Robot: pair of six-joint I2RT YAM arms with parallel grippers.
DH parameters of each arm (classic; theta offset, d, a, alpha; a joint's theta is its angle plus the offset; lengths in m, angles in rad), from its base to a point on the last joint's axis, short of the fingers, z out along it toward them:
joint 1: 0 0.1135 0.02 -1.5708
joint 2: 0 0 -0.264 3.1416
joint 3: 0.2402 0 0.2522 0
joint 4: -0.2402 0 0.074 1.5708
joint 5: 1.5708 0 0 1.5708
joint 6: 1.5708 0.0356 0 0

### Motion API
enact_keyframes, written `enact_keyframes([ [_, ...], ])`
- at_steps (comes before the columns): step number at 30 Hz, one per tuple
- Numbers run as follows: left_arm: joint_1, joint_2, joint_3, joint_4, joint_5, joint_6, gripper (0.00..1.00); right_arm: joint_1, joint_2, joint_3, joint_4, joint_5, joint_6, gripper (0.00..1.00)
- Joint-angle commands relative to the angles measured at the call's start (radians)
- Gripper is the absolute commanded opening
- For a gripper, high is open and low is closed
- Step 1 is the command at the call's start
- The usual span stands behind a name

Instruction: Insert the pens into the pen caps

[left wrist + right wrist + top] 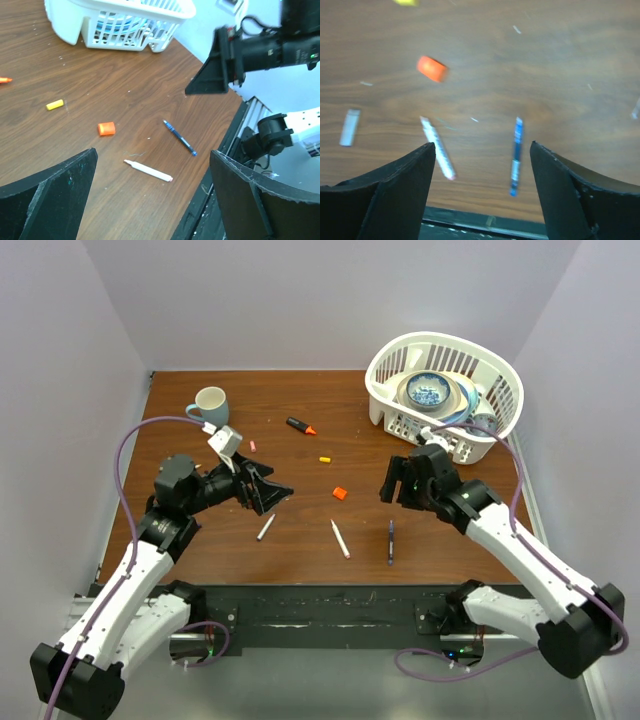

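Observation:
Several pens lie on the brown table: a grey pen (265, 528), a white pen (341, 539) (148, 170) (437, 148), a dark blue pen (391, 541) (179, 137) (516, 156), and a black pen with an orange tip (300, 426) farther back. The pen caps lie loose: pink (252, 446), yellow (325, 458) (54, 104) and orange (340, 494) (106, 129) (432, 68). My left gripper (275, 495) (152, 160) hovers open left of the orange cap, holding nothing. My right gripper (398, 488) (482, 147) hangs open and empty above the blue pen.
A white basket (445, 385) (120, 20) with a bowl inside stands at the back right. At the back left is a pale mug (210, 403). The table's near edge (330, 585) runs just in front of the pens.

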Motion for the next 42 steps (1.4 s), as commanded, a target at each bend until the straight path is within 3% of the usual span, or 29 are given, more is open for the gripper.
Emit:
enact_keyframes([
  [1,-0.001,-0.017,0.020,-0.026,-0.046,0.034,1.00,0.000,0.065,-0.061,-0.100,0.039,0.034,0.68],
  [5,-0.001,-0.032,0.020,-0.036,-0.081,0.036,1.00,0.002,0.085,-0.128,-0.093,0.035,0.076,0.60],
  [10,-0.001,-0.032,0.028,-0.058,-0.115,0.036,1.00,0.000,0.102,-0.155,-0.091,0.032,0.108,0.58],
  [16,-0.001,-0.017,0.032,-0.082,-0.146,0.026,1.00,-0.029,0.126,-0.069,-0.200,0.231,0.132,0.56],
  [21,-0.001,-0.021,0.040,-0.099,-0.152,0.025,1.00,-0.268,0.108,-0.033,-0.232,0.262,0.080,0.57],
  [30,-0.002,-0.043,0.035,-0.104,-0.162,0.003,1.00,-0.537,0.142,-0.015,-0.228,0.290,0.031,0.55],
  [38,-0.025,-0.046,0.044,-0.138,-0.231,0.003,0.99,-0.658,0.202,-0.009,-0.117,0.324,-0.004,0.53],
  [42,-0.062,-0.050,0.057,-0.162,-0.262,0.020,1.00,-0.695,0.245,-0.018,-0.004,0.195,-0.131,0.53],
])
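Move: The small pale cap at the table's right side, only just in the right hand's view, lies some 25 cm to the right of that hand, about 2 cm farther out and 16 cm below. At the same depth below it are the blue pen, roughly 6 cm back, the white pen, about 5 cm back and 13 cm left, and the orange cap, some 9 cm ahead and 14 cm left. From the left hand the pale cap is about 60 cm right, 5 cm ahead and 26 cm below. The pale cap draws the right hand: it first sinks about 9 cm while easing back, then sweeps rightward to hover above and just short of the cap, untouched. The wrist turns some 45 degrees clockwise and tips further down; the fingers narrow to about half open. The empty left hand drifts about 3 cm left and down, turning slightly counter-clockwise. ##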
